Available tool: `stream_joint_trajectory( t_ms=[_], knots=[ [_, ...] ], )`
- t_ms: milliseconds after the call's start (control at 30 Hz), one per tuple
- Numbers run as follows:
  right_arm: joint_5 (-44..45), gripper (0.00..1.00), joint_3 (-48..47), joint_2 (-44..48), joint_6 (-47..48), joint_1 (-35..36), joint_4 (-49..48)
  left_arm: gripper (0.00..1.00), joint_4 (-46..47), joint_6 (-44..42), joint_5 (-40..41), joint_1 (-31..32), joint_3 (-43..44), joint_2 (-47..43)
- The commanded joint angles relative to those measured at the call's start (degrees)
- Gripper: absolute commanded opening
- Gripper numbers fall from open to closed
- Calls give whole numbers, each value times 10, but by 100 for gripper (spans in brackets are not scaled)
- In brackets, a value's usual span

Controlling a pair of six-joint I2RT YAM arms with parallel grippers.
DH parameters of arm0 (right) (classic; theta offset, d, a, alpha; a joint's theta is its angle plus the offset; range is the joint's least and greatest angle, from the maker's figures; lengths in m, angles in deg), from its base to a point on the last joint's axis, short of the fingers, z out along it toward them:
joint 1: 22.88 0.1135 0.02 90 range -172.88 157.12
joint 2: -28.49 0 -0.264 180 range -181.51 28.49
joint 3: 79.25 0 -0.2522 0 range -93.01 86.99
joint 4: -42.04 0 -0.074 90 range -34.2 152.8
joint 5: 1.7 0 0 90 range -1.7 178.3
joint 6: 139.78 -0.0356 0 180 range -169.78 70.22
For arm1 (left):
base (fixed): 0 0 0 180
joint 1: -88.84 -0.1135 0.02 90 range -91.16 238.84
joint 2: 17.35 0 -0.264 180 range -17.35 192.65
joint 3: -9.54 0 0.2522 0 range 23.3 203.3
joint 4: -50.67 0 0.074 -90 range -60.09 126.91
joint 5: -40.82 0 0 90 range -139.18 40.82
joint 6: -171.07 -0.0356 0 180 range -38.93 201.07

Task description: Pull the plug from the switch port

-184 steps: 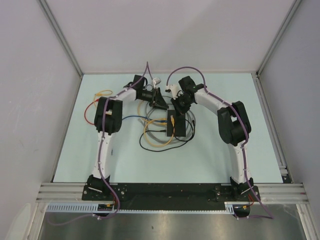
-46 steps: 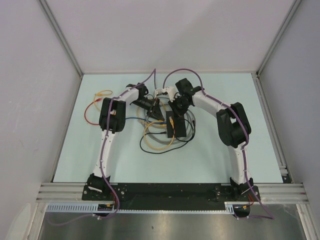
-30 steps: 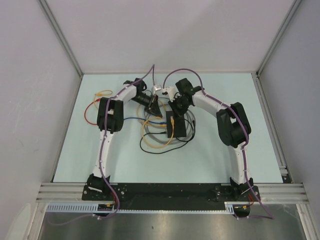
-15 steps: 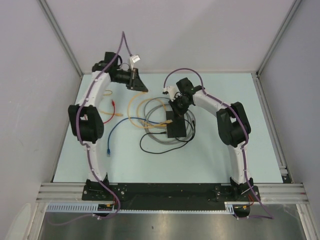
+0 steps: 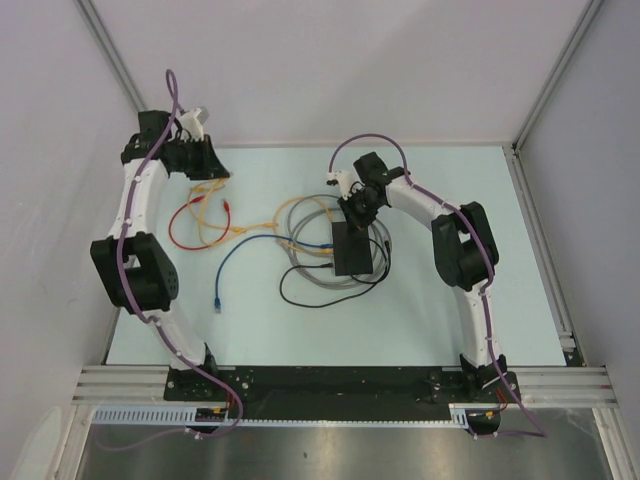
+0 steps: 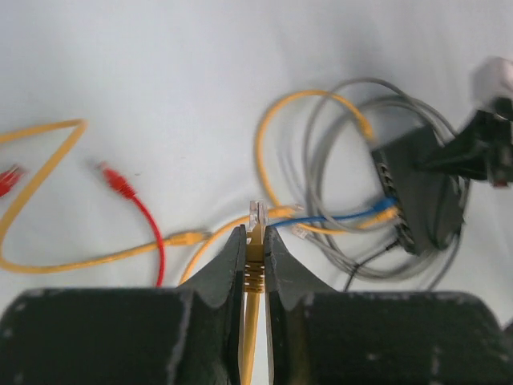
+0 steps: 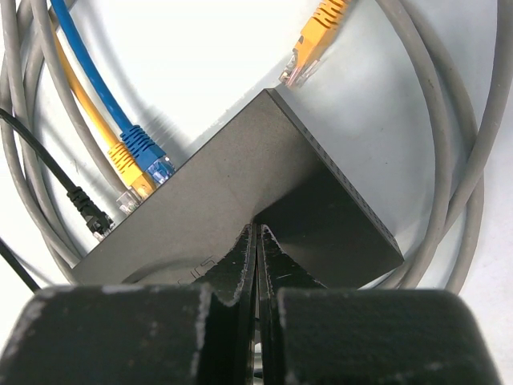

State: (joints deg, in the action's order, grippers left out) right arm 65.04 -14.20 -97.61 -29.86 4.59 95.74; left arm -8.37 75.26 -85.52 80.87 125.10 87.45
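The switch (image 5: 352,250), a flat black box, lies mid-table among coiled cables; it also shows in the left wrist view (image 6: 425,192). My right gripper (image 5: 356,213) is shut, its tips (image 7: 256,228) pressed down on the switch's top (image 7: 240,188). A blue plug (image 7: 150,154) and a yellow plug (image 7: 128,172) sit in the switch's ports. My left gripper (image 5: 205,168) is high at the back left, far from the switch. It is shut (image 6: 255,233) on a yellow plug (image 6: 256,218) whose clear tip sticks out beyond the fingers.
Grey cable coils (image 5: 300,262) and a black cable (image 5: 300,298) ring the switch. A red cable (image 5: 183,215) and yellow cable (image 5: 240,229) lie at left. A blue cable (image 5: 228,262) ends loose. A loose orange plug (image 7: 314,42) lies beside the switch. Walls and frame posts close in.
My left arm has swung from beside the switch to the back-left corner, carrying the yellow plug and trailing its cable leftward. The right gripper has stayed on the switch.
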Motion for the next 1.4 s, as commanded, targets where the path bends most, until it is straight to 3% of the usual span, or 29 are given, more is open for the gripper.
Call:
stream_joint_trajectory(
  t_ms=[0, 300, 400, 467, 500, 667, 733, 933, 967, 1033, 1067, 1167, 1367],
  knots=[
    [62, 0, 27, -68, 11, -6, 38, 0, 67, 52, 100, -13, -63, -34],
    [71, 0, 36, -62, 13, -1, 33, 1, 136, 117, 292, -28, -71, -19],
    [77, 0, 41, -57, 14, 2, 30, 1, 221, 130, 318, -29, -127, -56],
    [81, 0, 42, -56, 15, 4, 30, 16, 286, 141, 349, -29, -171, -79],
    [81, 0, 42, -56, 17, 5, 30, 35, 310, 148, 383, -29, -183, -83],
    [88, 1, 46, -54, 19, 8, 29, 52, 309, 169, 406, -28, -197, -78],
    [89, 1, 47, -53, 18, 10, 29, 70, 323, 193, 368, -28, -218, -90],
    [89, 1, 46, -55, 17, 9, 29, 70, 353, 201, 173, 1, -255, -113],
    [88, 1, 45, -55, 16, 10, 29, 70, 353, 192, 92, 8, -253, -108],
    [85, 2, 44, -56, 16, 9, 29, 70, 339, 172, 38, 33, -243, -85],
    [86, 1, 44, -56, 15, 10, 29, 70, 338, 167, -28, 41, -240, -78],
    [83, 1, 44, -54, 15, 9, 29, 70, 339, 160, -107, 82, -241, -46],
    [78, 2, 48, -48, 16, 8, 33, 68, 306, 123, -187, 161, -212, 50]
  ],
)
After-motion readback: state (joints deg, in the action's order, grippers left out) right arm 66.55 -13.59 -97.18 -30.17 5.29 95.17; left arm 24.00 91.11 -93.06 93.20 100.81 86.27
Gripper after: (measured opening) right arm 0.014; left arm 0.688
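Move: From the left hand, holding the pulled yellow cable, the drop spot lies about 11 cm left, 2 cm ahead and 21 cm below. Near it are the loose red cable's plugs: one 8 cm ahead and 4 cm left, the other 6 cm ahead and 2 cm right. The switch is some 29 cm right and 7 cm back. From the right hand, the drop spot is roughly 41 cm left and 7 cm ahead. Leftward, the left hand carries the yellow plug some 12 cm and about 5 cm down, towards the open table beside the loose red cable, turning counter-clockwise about 40 degrees. Its fingers open wide there, still high above the table, and let go; then it sweeps quickly back right some 25 cm towards the switch, open and turning clockwise. ##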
